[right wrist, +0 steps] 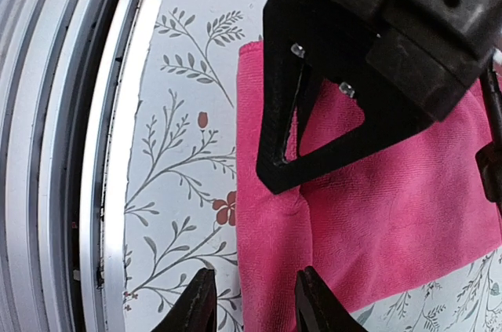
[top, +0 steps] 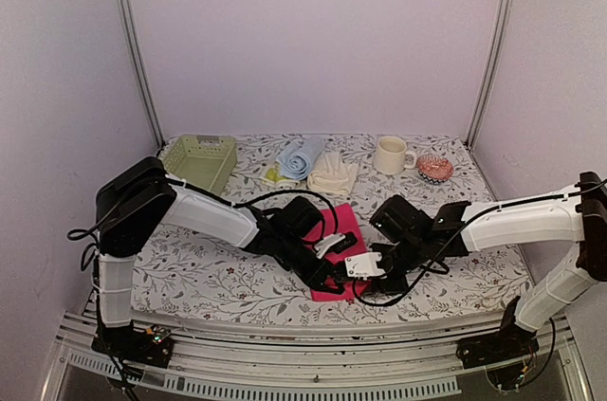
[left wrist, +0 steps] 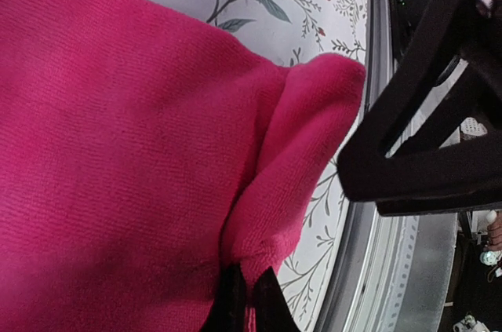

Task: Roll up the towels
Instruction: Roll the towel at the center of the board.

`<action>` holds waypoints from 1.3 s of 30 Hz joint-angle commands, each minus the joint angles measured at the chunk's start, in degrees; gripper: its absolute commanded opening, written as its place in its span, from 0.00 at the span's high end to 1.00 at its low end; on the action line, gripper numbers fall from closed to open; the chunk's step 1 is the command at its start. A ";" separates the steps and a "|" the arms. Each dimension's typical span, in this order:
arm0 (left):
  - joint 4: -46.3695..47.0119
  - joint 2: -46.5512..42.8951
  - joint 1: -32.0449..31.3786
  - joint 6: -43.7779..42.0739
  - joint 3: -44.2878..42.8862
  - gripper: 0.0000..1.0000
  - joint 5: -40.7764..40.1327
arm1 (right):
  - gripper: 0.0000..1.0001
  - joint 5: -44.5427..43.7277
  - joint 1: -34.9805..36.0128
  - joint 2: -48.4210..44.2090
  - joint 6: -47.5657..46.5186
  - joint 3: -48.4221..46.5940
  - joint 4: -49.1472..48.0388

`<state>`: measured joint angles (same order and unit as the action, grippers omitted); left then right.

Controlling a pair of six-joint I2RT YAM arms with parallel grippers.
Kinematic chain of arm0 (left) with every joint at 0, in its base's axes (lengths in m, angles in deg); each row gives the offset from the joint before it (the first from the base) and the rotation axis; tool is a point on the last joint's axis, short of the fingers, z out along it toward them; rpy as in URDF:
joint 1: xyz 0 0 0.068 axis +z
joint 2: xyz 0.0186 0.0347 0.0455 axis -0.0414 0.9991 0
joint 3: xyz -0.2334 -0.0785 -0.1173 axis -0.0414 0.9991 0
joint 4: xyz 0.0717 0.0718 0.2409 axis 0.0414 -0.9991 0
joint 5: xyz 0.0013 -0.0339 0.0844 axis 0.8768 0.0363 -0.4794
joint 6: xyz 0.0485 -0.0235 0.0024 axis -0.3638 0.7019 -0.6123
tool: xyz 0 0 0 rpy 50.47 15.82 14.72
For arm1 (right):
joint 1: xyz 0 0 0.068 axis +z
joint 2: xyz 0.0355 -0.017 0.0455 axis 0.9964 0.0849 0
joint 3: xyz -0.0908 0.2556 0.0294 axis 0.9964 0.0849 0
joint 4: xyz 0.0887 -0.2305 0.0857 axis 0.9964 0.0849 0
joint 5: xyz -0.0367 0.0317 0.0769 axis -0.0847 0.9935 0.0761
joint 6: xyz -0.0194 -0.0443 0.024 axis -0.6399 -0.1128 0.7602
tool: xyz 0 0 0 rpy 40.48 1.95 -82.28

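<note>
A hot pink towel (top: 343, 223) lies flat near the table's front edge, between the two arms. My left gripper (top: 334, 277) is shut, pinching a raised fold at the towel's near corner (left wrist: 302, 151); its thin black tips (left wrist: 249, 275) meet on the cloth. My right gripper (top: 360, 283) is open just beside it, its jaws (right wrist: 256, 273) straddling the towel's edge (right wrist: 271, 230) without gripping. At the back lie a rolled light blue towel (top: 301, 156), a bunched cream-white towel (top: 333, 174) and a pale yellow-green towel (top: 274, 175) peeking out under the blue one.
A pale green mesh basket (top: 201, 159) stands at the back left. A cream mug (top: 390, 154) and a small pink patterned dish (top: 435, 169) stand at the back right. The metal front rail (right wrist: 102, 151) runs close to both grippers.
</note>
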<state>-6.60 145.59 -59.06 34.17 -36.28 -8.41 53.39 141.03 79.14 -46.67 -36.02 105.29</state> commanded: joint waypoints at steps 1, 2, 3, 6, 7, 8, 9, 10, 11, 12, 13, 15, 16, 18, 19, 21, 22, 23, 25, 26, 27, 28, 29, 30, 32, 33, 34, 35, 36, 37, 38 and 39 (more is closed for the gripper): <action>-3.39 2.78 1.02 1.60 1.69 1.00 -0.12 | 0.63 -4.95 1.75 2.46 -0.81 1.35 -5.59; -3.30 2.79 1.10 1.69 1.69 1.00 0.04 | 0.63 -5.01 1.90 2.85 -0.83 1.49 -5.89; -3.17 2.81 1.16 1.78 1.69 1.00 0.07 | 0.63 -5.06 2.12 3.16 -0.83 1.70 -6.20; -3.11 2.88 1.39 1.86 1.63 1.00 0.35 | 0.64 -5.63 2.58 4.21 -0.96 2.57 -7.30; -3.11 2.87 1.48 1.88 1.68 1.00 0.40 | 0.65 -6.05 2.66 4.79 -1.00 2.79 -7.49; -3.16 2.80 1.57 1.86 1.69 1.00 0.45 | 0.65 -6.55 2.76 5.34 -1.01 3.00 -7.60; -3.12 2.82 1.62 1.88 1.77 1.00 0.53 | 0.65 -7.08 2.75 5.73 -1.07 3.20 -7.91; -3.07 2.80 1.74 1.92 1.90 1.00 0.61 | 0.65 -7.53 2.79 6.08 -1.17 3.55 -8.30; -2.83 2.72 1.87 2.07 2.10 1.00 0.77 | 0.65 -7.80 2.73 6.46 -1.31 3.80 -8.52; -2.58 2.63 1.92 2.20 2.31 1.00 0.92 | 0.65 -7.91 2.80 6.98 -1.48 3.98 -8.65; -2.18 2.48 2.07 2.42 2.61 1.00 1.16 | 0.65 -7.96 2.74 7.38 -1.65 4.18 -8.77; -1.33 1.91 2.25 2.68 3.18 1.00 1.65 | 0.65 -8.04 2.75 8.41 -1.92 4.49 -9.04; -0.90 1.61 2.35 2.75 3.46 1.00 1.82 | 0.67 -8.09 2.79 9.15 -2.09 4.53 -9.11; -0.45 0.67 2.45 2.56 4.06 1.00 2.01 | 0.73 -8.30 2.79 10.49 -2.55 4.76 -9.32; -0.35 -0.44 2.46 2.06 4.49 0.98 1.80 | 0.79 -8.09 2.77 11.16 -2.71 4.79 -9.14; 0.30 -3.27 2.46 0.98 6.20 0.92 0.76 | 0.89 -5.67 2.68 11.55 -3.01 4.19 -7.01; 0.58 -5.35 2.42 0.30 7.49 0.88 -0.58 | 0.92 -3.49 2.63 11.45 -3.10 3.63 -5.11; 1.00 -8.35 2.43 -0.11 9.05 0.85 -2.36 | 0.93 -1.02 2.62 11.29 -3.03 3.05 -3.04; 2.71 -14.12 2.44 -0.27 13.25 0.80 -6.43 | 0.95 4.94 2.43 10.90 -2.88 1.49 1.36; 4.30 -17.26 2.41 0.19 15.99 0.77 -8.62 | 0.96 8.09 2.13 10.98 -2.73 0.59 3.35; 6.31 -20.82 2.33 0.75 19.30 0.74 -10.91 | 0.96 11.23 1.58 11.55 -2.45 -0.57 5.75; 8.64 -24.34 2.06 1.29 22.33 0.72 -13.91 | 0.97 13.81 0.83 12.41 -2.38 -1.91 7.87; 10.62 -27.69 1.54 1.69 26.70 0.69 -16.86 | 0.97 16.50 0.05 13.50 -2.33 -3.23 10.02; 12.56 -31.02 0.39 1.31 29.69 0.64 -21.68 | 0.97 19.41 -1.41 14.72 -2.70 -4.75 12.31; 13.85 -36.89 -5.59 -3.03 34.09 0.60 -33.14 | 0.97 25.21 -4.27 18.17 -3.61 -8.51 16.93; 14.86 -39.06 -8.79 -5.47 36.14 0.60 -38.71 | 0.97 27.88 -5.96 20.51 -3.96 -10.94 19.39; 16.02 -40.84 -11.92 -7.27 37.86 0.60 -43.26 | 0.97 30.29 -7.37 23.34 -4.79 -13.15 22.14; 16.87 -42.07 -14.36 -8.74 39.40 0.60 -47.21 | 0.97 32.36 -8.85 26.17 -5.32 -15.61 25.64; 17.36 -42.60 -16.50 -9.88 40.27 0.61 -50.02 | 0.97 34.21 -10.17 28.78 -5.89 -17.70 28.11; 17.10 -42.63 -18.13 -10.96 40.27 0.63 -51.64 | 0.97 35.83 -11.21 31.44 -7.06 -19.84 30.56; 16.50 -42.24 -19.65 -12.26 39.58 0.64 -52.79 | 0.97 37.28 -12.05 33.71 -7.81 -22.22 32.77; 15.92 -41.53 -21.95 -14.53 38.30 0.65 -53.72 | 0.97 37.79 -12.53 36.91 -8.70 -25.06 34.73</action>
<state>6.98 103.49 -75.75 27.68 2.88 -47.89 83.35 131.24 107.11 -51.54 -55.02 126.20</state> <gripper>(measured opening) 0.364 0.074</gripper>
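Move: The right hand hangs open above the right part of the pink towel's near fold; the spot it will pinch lies about 5 cm below, roughly 1 cm ahead and 1 cm left. The towel's middle is some 14 cm ahead, 6 cm left and 5 cm below, with the folded white towel about 40 cm ahead, 7 cm left and 3 cm below. The left hand already pinches the fold; the right hand's spot lies about 6 cm to its right, level in reach and height. While the left fingers keep their pinch on the towel's near fold, the right hand sinks about 4 cm onto the right part of the fold, closes on it, then draws it back towards the robot some 3 cm and eases slightly forward again, the wrist tilting about 45 degrees so the fingertips swing back. As the right closes, the left opens, comes free of the fold and pulls away some 10 cm left and 6 cm up, then about 6 cm back, its fingertips swinging forward. ##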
